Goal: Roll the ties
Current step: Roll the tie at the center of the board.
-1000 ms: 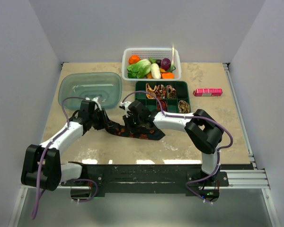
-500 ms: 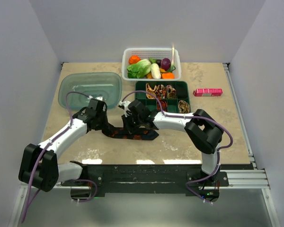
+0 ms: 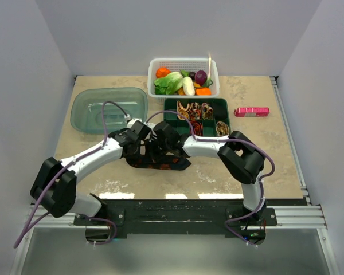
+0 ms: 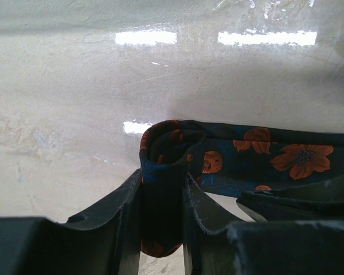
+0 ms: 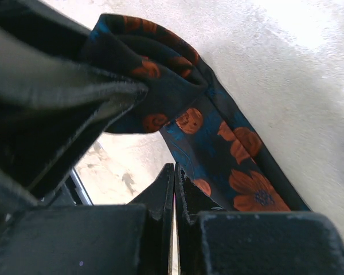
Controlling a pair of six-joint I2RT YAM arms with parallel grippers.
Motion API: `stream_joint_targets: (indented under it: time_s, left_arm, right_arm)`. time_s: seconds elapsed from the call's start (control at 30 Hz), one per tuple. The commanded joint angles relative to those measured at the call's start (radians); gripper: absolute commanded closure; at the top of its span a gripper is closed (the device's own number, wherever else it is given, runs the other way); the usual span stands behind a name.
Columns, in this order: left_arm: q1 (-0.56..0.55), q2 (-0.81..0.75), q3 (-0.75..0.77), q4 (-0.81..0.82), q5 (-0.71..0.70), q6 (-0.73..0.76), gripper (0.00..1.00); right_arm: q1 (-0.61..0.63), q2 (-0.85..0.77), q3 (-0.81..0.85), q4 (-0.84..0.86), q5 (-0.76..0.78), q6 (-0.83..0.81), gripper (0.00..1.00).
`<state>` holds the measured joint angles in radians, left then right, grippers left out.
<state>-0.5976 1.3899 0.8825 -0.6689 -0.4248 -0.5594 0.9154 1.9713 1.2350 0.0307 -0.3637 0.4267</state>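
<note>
A dark tie with orange flowers lies on the table in front of both grippers. My left gripper is shut on its folded-over end, and the rest of the tie runs off to the right. In the top view the left gripper sits close beside the right gripper. My right gripper is shut with nothing between its fingers, its tips down at the tie's edge. Small rolled ties sit in the green tray.
A white basket of toy vegetables stands at the back. A clear green-tinted container lies at the back left. A pink box lies to the right of the tray. The left gripper's finger fills the upper left of the right wrist view.
My left arm has swung right, turning its gripper and the tie's end almost on the spot. The tie now lies shorter and more bunched. The right gripper has hardly moved.
</note>
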Motion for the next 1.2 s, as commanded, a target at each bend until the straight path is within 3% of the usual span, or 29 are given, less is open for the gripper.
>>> stream_joint_targets:
  time_s: [0.0,0.43,0.73,1.17]
  left_arm:
    - [-0.042,0.026,0.059,-0.041,-0.12,-0.042,1.0]
    - [-0.074,0.073,0.105,-0.121,-0.224,-0.066,1.0]
    - [-0.123,0.152,0.138,-0.208,-0.305,-0.12,1.0]
    - [-0.202,0.287,0.185,-0.23,-0.31,-0.171,1.0]
  right_arm:
    - [0.0,0.014,0.037,0.051,-0.046,0.032,1.0]
    - [-0.009,-0.095,-0.026,0.002,0.055,-0.005,1.0]
    - [-0.088,-0.176,-0.109,-0.028,0.115,-0.026,1.0]
    - [-0.171,-0.23,-0.175,-0.072,0.157,-0.06,1.0]
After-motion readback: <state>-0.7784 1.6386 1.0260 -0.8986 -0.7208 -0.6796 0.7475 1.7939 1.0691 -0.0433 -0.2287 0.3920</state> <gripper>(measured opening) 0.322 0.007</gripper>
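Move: The left fingers already pinch the rolled end of the tie; its flat stretch runs off to the right, centred about 14 cm away and 1 cm lower, with the green organizer some 29 cm right and 17 cm ahead. From the shut right fingers, the tie's pointed end lies about 16 cm right, 1 cm ahead, the roll 7 cm left and 2 cm ahead, the organizer 19 cm right and 18 cm ahead. Keep the left gripper's pinch on the roll and turn it over to the right by some 20 degrees, fingertips swinging left, lifting it 1 cm and then easing it back and down about 2 cm. Dip the right gripper slightly, then with its fingers still shut arc it up and about 10 cm right and 5 cm forward, away from the roll to the organizer's near left corner, lowering again at the end. ##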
